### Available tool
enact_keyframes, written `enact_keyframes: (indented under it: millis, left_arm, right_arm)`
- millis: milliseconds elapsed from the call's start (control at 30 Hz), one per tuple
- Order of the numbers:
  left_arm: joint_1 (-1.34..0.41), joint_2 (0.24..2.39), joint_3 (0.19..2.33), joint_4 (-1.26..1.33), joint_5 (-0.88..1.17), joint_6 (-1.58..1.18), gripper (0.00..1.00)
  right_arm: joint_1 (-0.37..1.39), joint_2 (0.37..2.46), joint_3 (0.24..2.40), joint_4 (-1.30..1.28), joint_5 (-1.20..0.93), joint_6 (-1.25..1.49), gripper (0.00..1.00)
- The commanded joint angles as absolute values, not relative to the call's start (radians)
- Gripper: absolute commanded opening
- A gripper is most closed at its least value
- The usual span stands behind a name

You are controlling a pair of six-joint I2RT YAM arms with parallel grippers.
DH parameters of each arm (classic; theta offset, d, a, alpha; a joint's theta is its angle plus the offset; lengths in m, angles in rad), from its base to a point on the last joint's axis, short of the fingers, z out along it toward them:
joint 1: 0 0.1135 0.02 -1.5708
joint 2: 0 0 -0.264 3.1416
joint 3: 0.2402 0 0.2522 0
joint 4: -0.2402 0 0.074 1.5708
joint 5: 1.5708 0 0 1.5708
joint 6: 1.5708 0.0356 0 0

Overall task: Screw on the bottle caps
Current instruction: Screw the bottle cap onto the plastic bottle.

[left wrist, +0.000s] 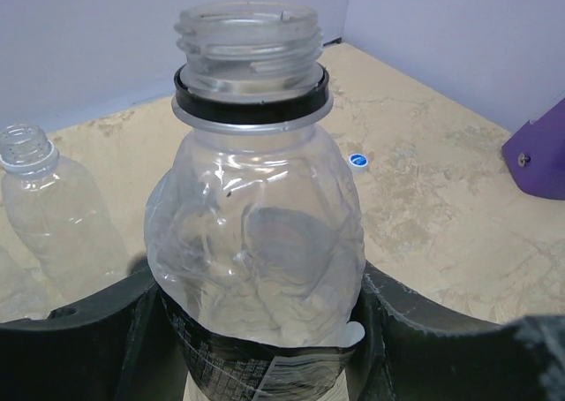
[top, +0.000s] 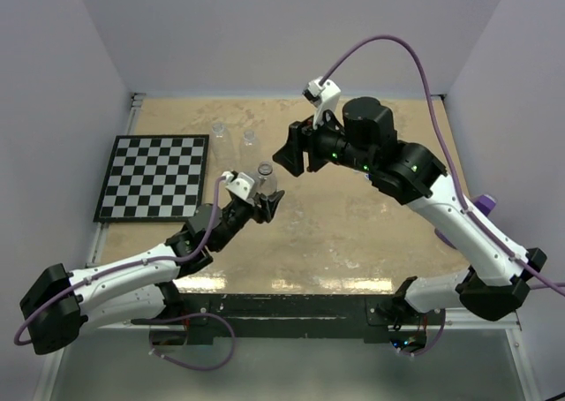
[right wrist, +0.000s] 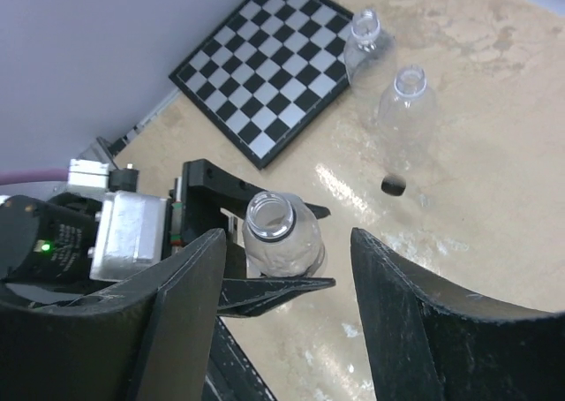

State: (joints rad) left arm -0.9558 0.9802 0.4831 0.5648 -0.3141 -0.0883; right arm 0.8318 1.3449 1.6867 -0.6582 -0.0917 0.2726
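My left gripper (top: 263,198) (left wrist: 265,339) is shut on a clear bottle (top: 265,182) (left wrist: 256,242) and holds it upright above the table. Its threaded mouth is bare, with a black ring under the threads. Just above and right of that bottle (right wrist: 278,235) hovers my right gripper (top: 292,162) (right wrist: 287,238), open, with nothing held between its fingers (right wrist: 190,313). A black cap (right wrist: 394,185) lies on the table, and a blue cap (left wrist: 357,160) lies farther off. Two more uncapped bottles (top: 218,132) (top: 250,138) (right wrist: 366,34) (right wrist: 408,101) stand at the back.
A checkerboard (top: 154,176) (right wrist: 265,65) lies flat at the left, close to the two standing bottles. A purple object (top: 485,205) (left wrist: 543,154) sits at the right edge. Pale walls close in the table on three sides.
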Motion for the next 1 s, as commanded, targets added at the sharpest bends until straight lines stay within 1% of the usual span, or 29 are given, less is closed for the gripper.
enact_keyframes:
  millis: [0,67,167,333,500,700,833,967]
  left_arm:
    - [-0.908,0.939,0.48,0.582,-0.235,-0.13,0.0]
    - [-0.865,0.907,0.477,0.531,-0.218,-0.165,0.0]
    - [-0.798,0.85,0.498,0.399,-0.209,-0.204,0.0]
    - [-0.703,0.729,0.574,0.178,-0.207,-0.164,0.0]
    - [-0.601,0.722,0.667,0.014,-0.155,-0.117,0.0]
    - [-0.554,0.752,0.623,0.02,-0.121,-0.185,0.0]
    - [-0.552,0.716,0.586,0.035,-0.118,-0.201,0.0]
    - [-0.554,0.674,0.597,0.014,-0.15,-0.178,0.0]
  right_arm:
    - [0.822,1.29,1.643,-0.571,-0.058,0.25,0.64]
    - [0.804,1.284,1.594,-0.563,-0.003,0.247,0.64]
    - [0.767,1.285,1.508,-0.531,-0.003,0.245,0.64]
    - [0.677,1.281,1.385,-0.454,0.021,0.259,0.64]
    - [0.652,1.278,1.292,-0.371,0.029,0.261,0.64]
    - [0.652,1.298,1.22,-0.35,0.003,0.213,0.61]
    - [0.66,1.29,1.145,-0.312,-0.049,0.19,0.6]
    - [0.698,1.295,1.074,-0.238,-0.064,0.19,0.6]
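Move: The black cap is loose, low over or on the table: from the empty right hand about 18 cm ahead, 7 cm left and 37 below. The nearer standing clear bottle is about 21 ahead and 11 left of that hand; the farther one is 23 ahead, 20 left. The uncapped bottle's mouth is some 5 cm left, 1 ahead and 8 below. From the left hand the cap lies roughly 18 ahead, level sideways, 22 below. Downward swoops the right hand, some 17 cm, also forward and to the right by about 6 each, open and empty, leaving the held bottle's mouth for bare table and turning clockwise. The left hand keeps its grip on the uncapped bottle and carries it about 11 cm left towards the chessboard, rising 4 cm and sinking again, while turning counter-clockwise and tipping down 10 degrees or so. ##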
